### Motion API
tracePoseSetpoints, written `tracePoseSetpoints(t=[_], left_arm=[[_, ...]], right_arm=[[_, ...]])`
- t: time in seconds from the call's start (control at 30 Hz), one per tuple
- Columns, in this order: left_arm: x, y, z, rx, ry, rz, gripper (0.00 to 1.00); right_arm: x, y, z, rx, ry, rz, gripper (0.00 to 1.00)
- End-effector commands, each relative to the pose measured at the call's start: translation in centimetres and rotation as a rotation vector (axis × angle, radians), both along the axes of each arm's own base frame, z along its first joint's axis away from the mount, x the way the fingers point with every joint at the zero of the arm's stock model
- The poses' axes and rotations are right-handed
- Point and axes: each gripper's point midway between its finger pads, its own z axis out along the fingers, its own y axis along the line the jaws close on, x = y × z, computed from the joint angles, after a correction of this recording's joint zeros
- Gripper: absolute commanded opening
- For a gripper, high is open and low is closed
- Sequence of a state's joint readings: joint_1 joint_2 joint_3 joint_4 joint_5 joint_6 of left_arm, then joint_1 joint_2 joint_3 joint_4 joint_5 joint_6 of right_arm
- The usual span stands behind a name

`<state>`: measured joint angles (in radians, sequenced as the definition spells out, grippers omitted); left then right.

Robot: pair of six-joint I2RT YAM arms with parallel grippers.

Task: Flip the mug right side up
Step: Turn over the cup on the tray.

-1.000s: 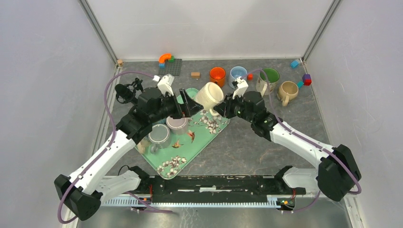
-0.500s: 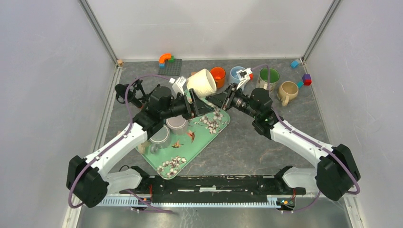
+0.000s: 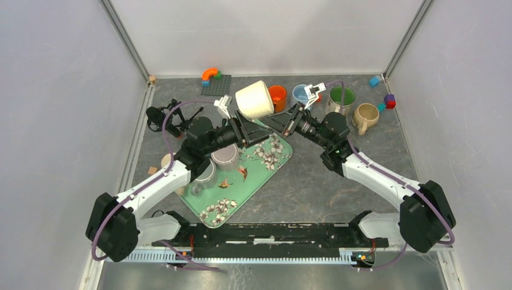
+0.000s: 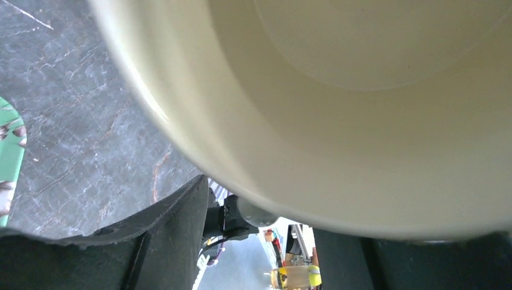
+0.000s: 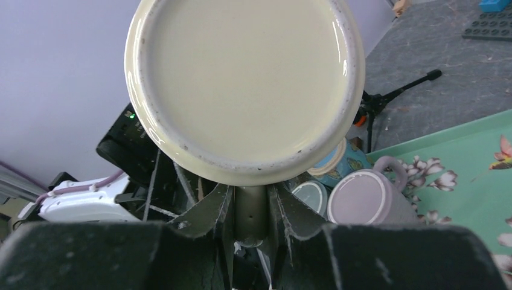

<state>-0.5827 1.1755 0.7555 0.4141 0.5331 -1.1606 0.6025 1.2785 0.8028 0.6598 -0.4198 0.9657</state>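
A cream mug [image 3: 255, 99] hangs in the air above the back of the table, lying on its side. Its base [image 5: 244, 78] faces the right wrist camera and its inside [image 4: 362, 121] faces the left one. My right gripper [image 3: 288, 122] [image 5: 250, 193] is shut on the mug's handle [image 5: 250, 211], which stands between its two fingers. From the left, my left gripper [image 3: 241, 128] [image 4: 259, 211] meets the mug's mouth with its jaws partly spread. One finger [image 4: 163, 235] lies just outside the rim and the gap between the fingers shows background.
Below the mug lies a green flowered tray [image 3: 259, 175] holding an upside-down purple mug [image 3: 224, 156] and a grey one [image 3: 202, 171]. Orange [image 3: 276, 95], blue [image 3: 300, 93], green [image 3: 343, 96] and tan [image 3: 365, 115] mugs stand at the back. A small black tripod [image 3: 163, 118] stands at the left.
The right gripper has carried the mug up, back and to the left, tipping it over. The left arm has swung in to the mug's mouth and its jaws have narrowed.
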Motion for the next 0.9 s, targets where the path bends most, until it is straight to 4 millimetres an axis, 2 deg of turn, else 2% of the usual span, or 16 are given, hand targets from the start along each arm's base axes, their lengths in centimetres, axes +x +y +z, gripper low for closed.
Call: tracePoseSetpoints(t=[0.0,0.33,0.6,0.87], left_arm=[[-0.1,0.4,3.1,-0.128,-0.04,0.019,0.67],[0.3,0.7,4.5,-0.191,-0.081,0.054,0.6],[0.5,0.5,4.0,-0.181,-0.077,0.051,0.52],[0.4,0.1,3.4,-0.178,-0.067,0.023,0.35]], right_arm=[[-1.8,-0.8,6.6,0.173,-0.183,0.034,0.0],[-2.2,-1.3,5.8,0.206,-0.149,0.048,0.0],[-2.1,-1.4,5.7,0.227,-0.122,0.06,0.0],[-2.0,-0.8,5.0,0.237,-0.08,0.101,0.0]])
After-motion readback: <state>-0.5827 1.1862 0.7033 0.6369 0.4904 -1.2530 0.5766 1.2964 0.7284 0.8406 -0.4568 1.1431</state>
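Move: The handle of the cream mug, still pinched by the right fingers at their pads, lies about 2 cm to the left hand's right, 1 cm ahead and 2 cm up; the mug body, on its side, is some 5 cm ahead, 2 cm left and 4 cm above that hand. Well below, the orange mug stands roughly 19 cm ahead and 3 cm right, the blue mug 19 cm ahead and 12 cm right, the pink mug level with it and 14 cm left. Contact of the left fingers with the handle can't be made out: they rise about 2 cm to bring their gap around it, finger ends tipping up nearly 10 degrees, while closing from roughly two thirds to under half open. The right hand keeps its pinch on the handle and nearly holds its place, its finger ends also tilting up slightly. ##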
